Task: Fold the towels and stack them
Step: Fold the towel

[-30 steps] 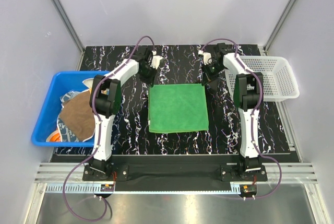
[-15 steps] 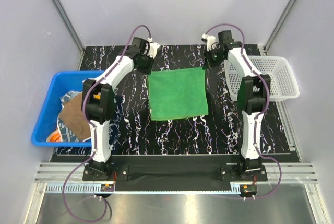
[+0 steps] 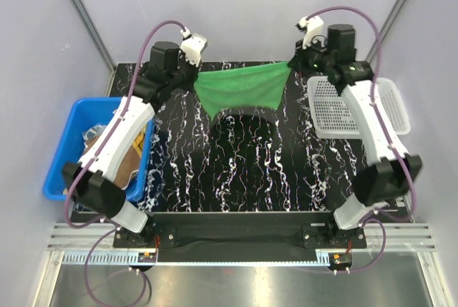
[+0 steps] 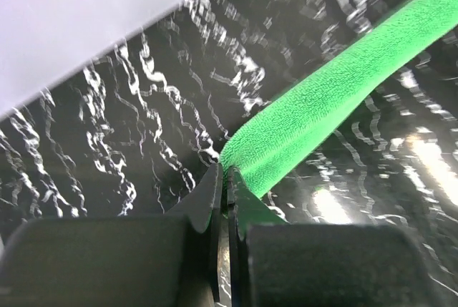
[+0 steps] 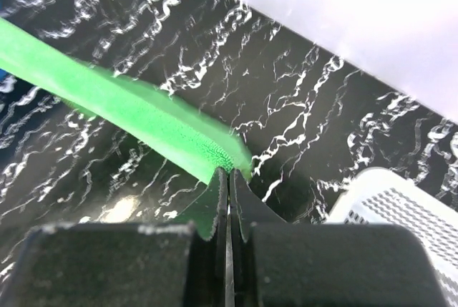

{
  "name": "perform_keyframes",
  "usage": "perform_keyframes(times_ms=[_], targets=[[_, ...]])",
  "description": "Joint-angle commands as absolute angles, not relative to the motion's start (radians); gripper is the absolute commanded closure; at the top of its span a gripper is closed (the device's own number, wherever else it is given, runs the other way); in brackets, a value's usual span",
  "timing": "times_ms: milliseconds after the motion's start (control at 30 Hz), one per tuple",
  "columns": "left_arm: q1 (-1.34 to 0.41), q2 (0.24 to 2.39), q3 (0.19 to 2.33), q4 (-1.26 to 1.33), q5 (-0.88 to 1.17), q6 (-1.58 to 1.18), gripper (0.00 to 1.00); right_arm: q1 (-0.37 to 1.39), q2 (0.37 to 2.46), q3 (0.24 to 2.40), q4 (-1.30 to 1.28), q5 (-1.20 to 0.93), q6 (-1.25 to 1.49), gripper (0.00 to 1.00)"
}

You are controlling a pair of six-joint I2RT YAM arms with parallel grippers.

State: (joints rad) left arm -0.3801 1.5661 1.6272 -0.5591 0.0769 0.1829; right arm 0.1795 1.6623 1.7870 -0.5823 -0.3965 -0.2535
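A plain green towel (image 3: 242, 89) hangs in the air over the far part of the table, stretched between both arms and pulled taut. My left gripper (image 3: 195, 81) is shut on its left corner; in the left wrist view the green towel (image 4: 322, 114) runs up and right from my pinched fingertips (image 4: 227, 172). My right gripper (image 3: 291, 66) is shut on the right corner; the right wrist view shows the cloth (image 5: 136, 117) leading left from that gripper (image 5: 228, 172). Other towels (image 3: 118, 153), brown and patterned, lie in the blue bin.
The blue plastic bin (image 3: 61, 157) stands at the table's left edge, under my left arm. A white mesh basket (image 3: 358, 106) sits at the right, partly below my right arm, and shows in the right wrist view (image 5: 401, 207). The black marbled table (image 3: 250, 171) lies beneath.
Both arms have lifted the green towel off the table and carried it toward the far edge. It lay flat a second ago; now it hangs stretched between the two grippers.
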Motion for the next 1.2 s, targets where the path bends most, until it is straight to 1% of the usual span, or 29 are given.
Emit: perform_keyframes(times_ms=[0, 33, 167, 300, 367, 467, 533, 600, 633, 667, 733, 767, 800, 833, 867, 900, 933, 967, 1000, 1067, 1100, 1167], targets=[[-0.437, 1.419, 1.569, -0.557, 0.003, 0.184, 1.0, 0.19, 1.486, 1.683, -0.566, -0.351, -0.232, 1.0], [-0.468, 1.393, 1.557, -0.563, -0.039, 0.175, 1.0, 0.192, 1.453, 1.657, -0.568, -0.351, -0.221, 1.0], [-0.541, 1.273, 1.503, -0.626, -0.08, 0.143, 1.0, 0.202, 1.295, 1.522, -0.578, -0.36, -0.175, 1.0], [-0.592, 1.178, 1.505, -0.719, -0.071, 0.103, 1.0, 0.216, 1.16, 1.48, -0.624, -0.379, -0.123, 1.0], [-0.597, 1.151, 1.49, -0.735, -0.041, 0.078, 1.0, 0.216, 1.135, 1.444, -0.624, -0.393, -0.095, 1.0], [-0.595, 1.166, 1.431, -0.701, -0.06, 0.074, 1.0, 0.218, 1.144, 1.385, -0.578, -0.397, -0.08, 1.0], [-0.583, 1.199, 1.386, -0.669, -0.067, 0.081, 1.0, 0.218, 1.199, 1.364, -0.533, -0.399, -0.077, 1.0], [-0.557, 1.273, 1.362, -0.624, -0.043, 0.083, 1.0, 0.218, 1.277, 1.336, -0.494, -0.4, -0.077, 1.0], [-0.516, 1.304, 1.35, -0.605, -0.007, 0.084, 1.0, 0.218, 1.308, 1.329, -0.448, -0.402, -0.08, 1.0], [-0.499, 1.374, 1.339, -0.58, -0.005, 0.086, 1.0, 0.218, 1.339, 1.315, -0.422, -0.402, -0.081, 1.0], [-0.451, 1.455, 1.347, -0.557, 0.043, 0.106, 1.0, 0.218, 1.446, 1.309, -0.342, -0.417, -0.1, 1.0], [-0.433, 1.538, 1.367, -0.522, 0.06, 0.112, 1.0, 0.218, 1.489, 1.315, -0.318, -0.426, -0.107, 1.0], [-0.414, 1.584, 1.385, -0.506, 0.075, 0.117, 1.0, 0.218, 1.585, 1.327, -0.296, -0.433, -0.115, 1.0], [-0.378, 1.633, 1.417, -0.499, 0.107, 0.121, 1.0, 0.218, 1.638, 1.348, -0.276, -0.433, -0.135, 1.0], [-0.359, 1.734, 1.451, -0.489, 0.124, 0.124, 1.0, 0.213, 1.696, 1.412, -0.275, -0.431, -0.143, 1.0], [-0.344, 1.785, 1.535, -0.491, 0.136, 0.129, 1.0, 0.213, 1.81, 1.452, -0.278, -0.437, -0.152, 1.0], [-0.319, 1.837, 1.583, -0.502, 0.152, 0.141, 1.0, 0.212, 1.868, 1.498, -0.284, -0.44, -0.162, 1.0], [-0.308, 1.935, 1.63, -0.526, 0.155, 0.147, 1.0, 0.207, 1.92, 1.584, -0.29, -0.446, -0.169, 1.0], [-0.292, 1.98, 1.723, -0.538, 0.155, 0.153, 1.0, 0.207, 2.01, 1.627, -0.301, -0.448, -0.182, 1.0], [-0.279, 2.087, 1.802, -0.575, 0.143, 0.182, 1.0, 0.206, 2.081, 1.731, -0.304, -0.44, -0.199, 1.0], [-0.27, 2.112, 1.853, -0.583, 0.132, 0.19, 1.0, 0.204, 2.132, 1.758, -0.292, -0.424, -0.216, 1.0], [-0.262, 2.157, 1.884, -0.586, 0.129, 0.21, 1.0, 0.201, 2.187, 1.818, -0.275, -0.416, -0.233, 1.0]])
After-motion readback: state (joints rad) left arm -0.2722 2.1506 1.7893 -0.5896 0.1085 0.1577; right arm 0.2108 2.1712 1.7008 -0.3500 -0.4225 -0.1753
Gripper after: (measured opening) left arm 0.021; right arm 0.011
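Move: Between the two hands, the doubled green towel hangs in the air with one upper corner in each pinch. The bare table patch it is taken to lies some 30 cm below, its middle about 13 cm right and 2 cm back of the left hand, and about 16 cm left and 4 cm back of the right. The white basket stands roughly 28 cm right of the right hand and 5 cm ahead; the blue bin is some 36 cm left of the left hand and 8 cm back. Swinging the towel like a flick, both arms together first draw back about 14 cm with a small rise, then reverse and sweep down nearly 30 cm and forward some 20 cm to low over the table, drifting slightly left. The fingers tip down roughly 25 degrees and keep their pinch on both corners. ##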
